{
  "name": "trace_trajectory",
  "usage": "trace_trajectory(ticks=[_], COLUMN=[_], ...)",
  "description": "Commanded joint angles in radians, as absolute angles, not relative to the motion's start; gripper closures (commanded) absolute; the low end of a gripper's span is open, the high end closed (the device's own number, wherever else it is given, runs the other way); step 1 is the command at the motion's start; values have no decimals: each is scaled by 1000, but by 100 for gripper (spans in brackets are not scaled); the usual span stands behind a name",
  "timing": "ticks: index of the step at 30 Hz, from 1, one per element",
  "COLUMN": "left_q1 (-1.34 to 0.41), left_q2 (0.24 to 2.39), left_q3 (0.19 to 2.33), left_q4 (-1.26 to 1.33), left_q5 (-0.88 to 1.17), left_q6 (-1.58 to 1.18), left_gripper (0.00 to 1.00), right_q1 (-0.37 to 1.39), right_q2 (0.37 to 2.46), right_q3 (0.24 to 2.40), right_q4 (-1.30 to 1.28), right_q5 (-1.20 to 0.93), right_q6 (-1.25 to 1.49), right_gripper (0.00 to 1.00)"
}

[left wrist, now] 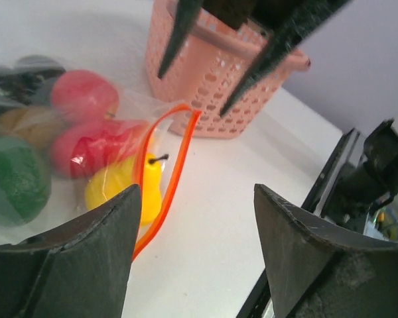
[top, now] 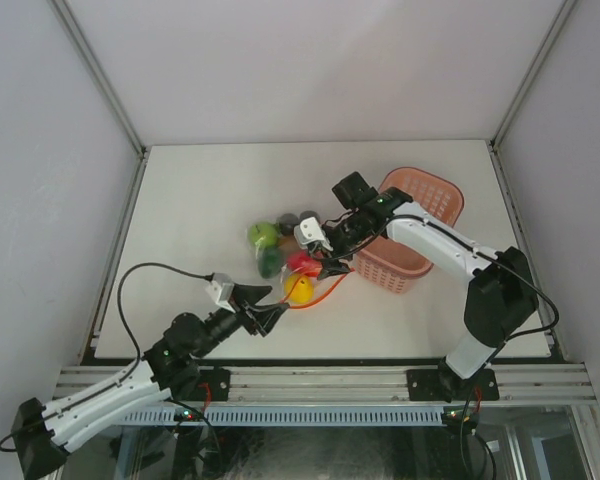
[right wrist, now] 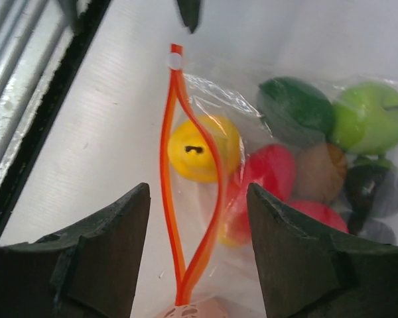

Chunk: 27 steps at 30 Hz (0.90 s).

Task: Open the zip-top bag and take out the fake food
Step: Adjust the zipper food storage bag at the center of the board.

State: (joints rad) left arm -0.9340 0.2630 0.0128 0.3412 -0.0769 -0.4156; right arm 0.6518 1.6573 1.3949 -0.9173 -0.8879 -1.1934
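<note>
The zip-top bag [top: 280,255] lies mid-table with its orange zip strip [right wrist: 186,179] parted into a narrow loop. Inside it is the fake food: a yellow fruit [right wrist: 196,149] at the mouth, red pieces [right wrist: 272,172], a dark green one [right wrist: 295,106], a light green one [right wrist: 368,116], a brown one [right wrist: 322,172] and a blackish one [right wrist: 371,192]. My right gripper [right wrist: 199,199] hangs open above the strip, its fingers on either side and apart from it. My left gripper [left wrist: 198,199] is open just off the bag's mouth [left wrist: 166,165], nothing between its fingers.
A pink perforated basket [top: 420,180] stands right of the bag, close behind my right gripper [top: 330,258]. The table's near edge and metal rail [top: 320,380] run just on the near side of my left gripper [top: 272,305]. White walls enclose the back and sides.
</note>
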Motion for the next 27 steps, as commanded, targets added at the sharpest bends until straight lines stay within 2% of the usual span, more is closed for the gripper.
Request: trace_trajectory(ticks=[1,7,10,12,14,17,18,23,27], left_q1=[-1052,-1337,-1372,-1373,-1373,-1374,-1373,-1373,-1365], left_q2=[421,609,702,774,876,1001,1036,1101,1036], left_q3=[53,59,44,54,77,120,128,135,150], left_q4=[451,560,670,736,793,842,863,906,769], left_q5=[-99,-442,-557,-601,-628,-652,-654,-686,-750], left_q6=[-252,-77,-83,-83,-79,-109,-126,-221,-306], left_gripper=[28,27,27,27,27,28,31,34,28], right_q1=[663,702,737,759,768,756,751,753,780], right_q2=[1650,1690,1724,1748,1757,1759,1759,1767,1773], right_q3=[1371,1337,1336,1336,1338,1351,1357,1389,1413], right_q4=[-774,-737,-722,-676,-646,-654,-661,-655,-568], right_q5=[-738,-651,-615,-558,-531,-591,-621,-751,-800], right_q6=[-1062,-1076,-1067,-1024,-987,-955,-940,-818,-620], right_gripper=[41,42,44,49,61,92,100,100,100])
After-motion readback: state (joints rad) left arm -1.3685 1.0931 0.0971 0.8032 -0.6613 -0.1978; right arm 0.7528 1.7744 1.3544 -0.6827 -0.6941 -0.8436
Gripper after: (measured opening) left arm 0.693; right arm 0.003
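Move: For the right hand, the upper zipper edge of the bag lies about 2 cm ahead, 2 cm to its left and 7 cm below; the pear is some 5 cm left, 5 cm back and 11 cm down, the red fruit 5 cm left and 1 cm ahead. From the left hand, the near stretch of the lower zipper edge is roughly 6 cm right, 1 cm back and 12 cm below; the pear lies 5 cm right and 2 cm ahead. The right fingers shut fully and pinch the bag's upper orange edge above the pear, after sinking about 7 cm with a little forward and left; then they lift it slightly. The open left hand swings back, right and down, then forward again, ending some 7 cm lower and 4 cm right by the lower edge, rolled about 25 degrees, left side up. ##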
